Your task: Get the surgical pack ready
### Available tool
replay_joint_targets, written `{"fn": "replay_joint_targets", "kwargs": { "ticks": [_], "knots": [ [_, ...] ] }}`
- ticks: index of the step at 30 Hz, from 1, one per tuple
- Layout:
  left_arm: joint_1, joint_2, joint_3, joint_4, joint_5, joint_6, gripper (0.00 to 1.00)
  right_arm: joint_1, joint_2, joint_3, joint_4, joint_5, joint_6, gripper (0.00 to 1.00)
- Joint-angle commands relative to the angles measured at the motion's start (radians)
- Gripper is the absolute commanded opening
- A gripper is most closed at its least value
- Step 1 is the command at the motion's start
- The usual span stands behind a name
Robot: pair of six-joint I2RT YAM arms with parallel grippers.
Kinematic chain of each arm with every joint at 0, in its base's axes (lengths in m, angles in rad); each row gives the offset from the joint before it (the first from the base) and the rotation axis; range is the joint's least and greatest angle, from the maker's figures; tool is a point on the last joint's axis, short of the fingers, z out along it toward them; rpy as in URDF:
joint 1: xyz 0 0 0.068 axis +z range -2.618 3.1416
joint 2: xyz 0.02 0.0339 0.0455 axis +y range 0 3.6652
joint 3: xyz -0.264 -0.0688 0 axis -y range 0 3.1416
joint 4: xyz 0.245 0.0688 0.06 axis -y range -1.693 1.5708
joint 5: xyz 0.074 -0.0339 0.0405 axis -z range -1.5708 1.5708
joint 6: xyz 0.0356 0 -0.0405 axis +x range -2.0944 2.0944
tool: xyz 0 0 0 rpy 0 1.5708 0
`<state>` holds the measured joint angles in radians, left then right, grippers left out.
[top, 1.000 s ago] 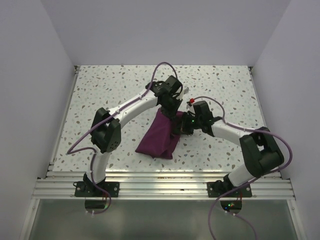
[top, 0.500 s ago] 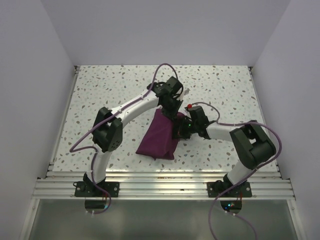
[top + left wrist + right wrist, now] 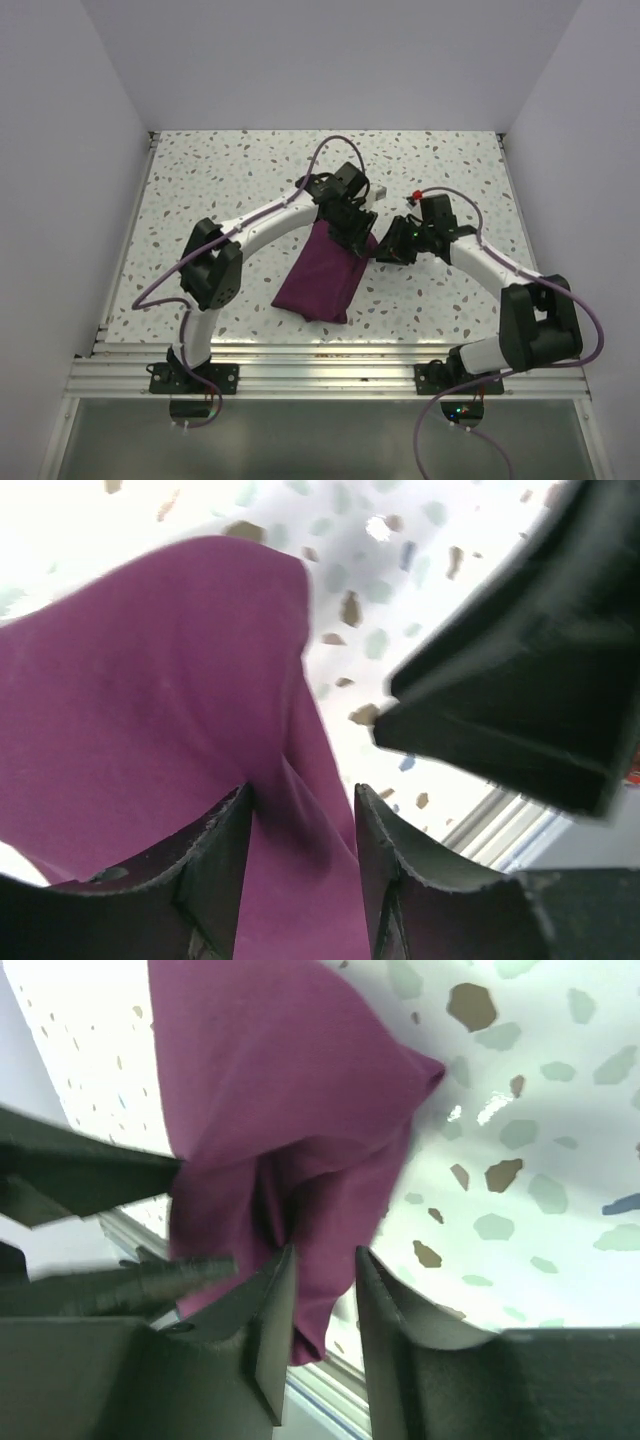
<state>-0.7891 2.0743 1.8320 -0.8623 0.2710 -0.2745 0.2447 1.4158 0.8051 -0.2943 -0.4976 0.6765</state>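
The surgical pack (image 3: 322, 275) is a plum-purple cloth bundle lying on the speckled table (image 3: 220, 180), its long side running from near left to far right. My left gripper (image 3: 360, 232) hangs over its far right end. In the left wrist view the cloth (image 3: 150, 700) fills the left half, and the left gripper (image 3: 300, 825) is open with a raised fold between its fingers. My right gripper (image 3: 388, 250) is just right of that same end. In the right wrist view it (image 3: 322, 1280) is open astride a drooping corner of the cloth (image 3: 290, 1090). Neither gripper pinches the cloth.
An aluminium rail (image 3: 330, 365) runs along the near edge of the table, and white walls close in the left, right and far sides. The two grippers are close together, and the right one's black body (image 3: 520, 680) shows in the left wrist view.
Both grippers have gone from shut on the cloth to open. The right arm has pulled back to the right, away from the bundle. The bundle's far end has settled lower.
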Motion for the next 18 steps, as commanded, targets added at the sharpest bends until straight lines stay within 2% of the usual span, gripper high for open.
{"fn": "replay_joint_targets", "kwargs": {
  "ticks": [1, 3, 4, 5, 7, 12, 18],
  "knots": [
    [-0.024, -0.118, -0.069, 0.087, 0.108, 0.024, 0.49, -0.015, 0.029, 0.057, -0.037, -0.053, -0.008, 0.29],
    [-0.025, -0.152, -0.137, 0.134, 0.147, 0.023, 0.49, -0.028, 0.049, 0.074, -0.023, -0.074, 0.008, 0.23],
    [-0.025, -0.158, -0.151, 0.144, 0.163, 0.023, 0.46, -0.033, 0.090, 0.086, -0.022, -0.093, 0.009, 0.19],
    [-0.027, -0.164, -0.164, 0.158, 0.192, 0.023, 0.43, -0.035, 0.109, 0.109, -0.025, -0.120, 0.009, 0.07],
    [-0.032, -0.163, -0.200, 0.170, 0.214, 0.021, 0.37, -0.044, 0.143, 0.118, -0.011, -0.130, 0.020, 0.02],
    [-0.038, -0.125, -0.282, 0.207, 0.303, 0.032, 0.31, -0.091, 0.163, 0.166, -0.022, -0.143, 0.021, 0.00],
    [-0.045, -0.106, -0.369, 0.241, 0.313, 0.070, 0.23, -0.139, 0.146, 0.209, -0.127, -0.197, -0.032, 0.00]
  ]
}}
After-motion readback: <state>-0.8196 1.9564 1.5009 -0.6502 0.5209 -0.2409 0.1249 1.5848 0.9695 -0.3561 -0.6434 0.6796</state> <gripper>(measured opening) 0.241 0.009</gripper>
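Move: Behind the left hand, about 8 cm back, level sideways and some 7 cm lower, lies the folded cloth's right edge. The cloth's middle is roughly 6 cm back and 8 cm left of that hand, its near corner about 15 cm back and 5 cm left. From the right hand, the cloth's far right corner lies some 4 cm ahead, 1 cm left and 5 cm below; the cloth's middle is about 4 cm back and 13 cm left. Drawing back about 7 cm along the cloth's right side, the left hand first lifts slightly, then sinks to end 2–3 cm lower close to the edge, fingers closing to about half their gap, wrist turning some 10 degrees clockwise. The right hand shuts its fingers, apparently on nothing, and eases about 4 cm forward beside the far right corner, dipping and rising again. ##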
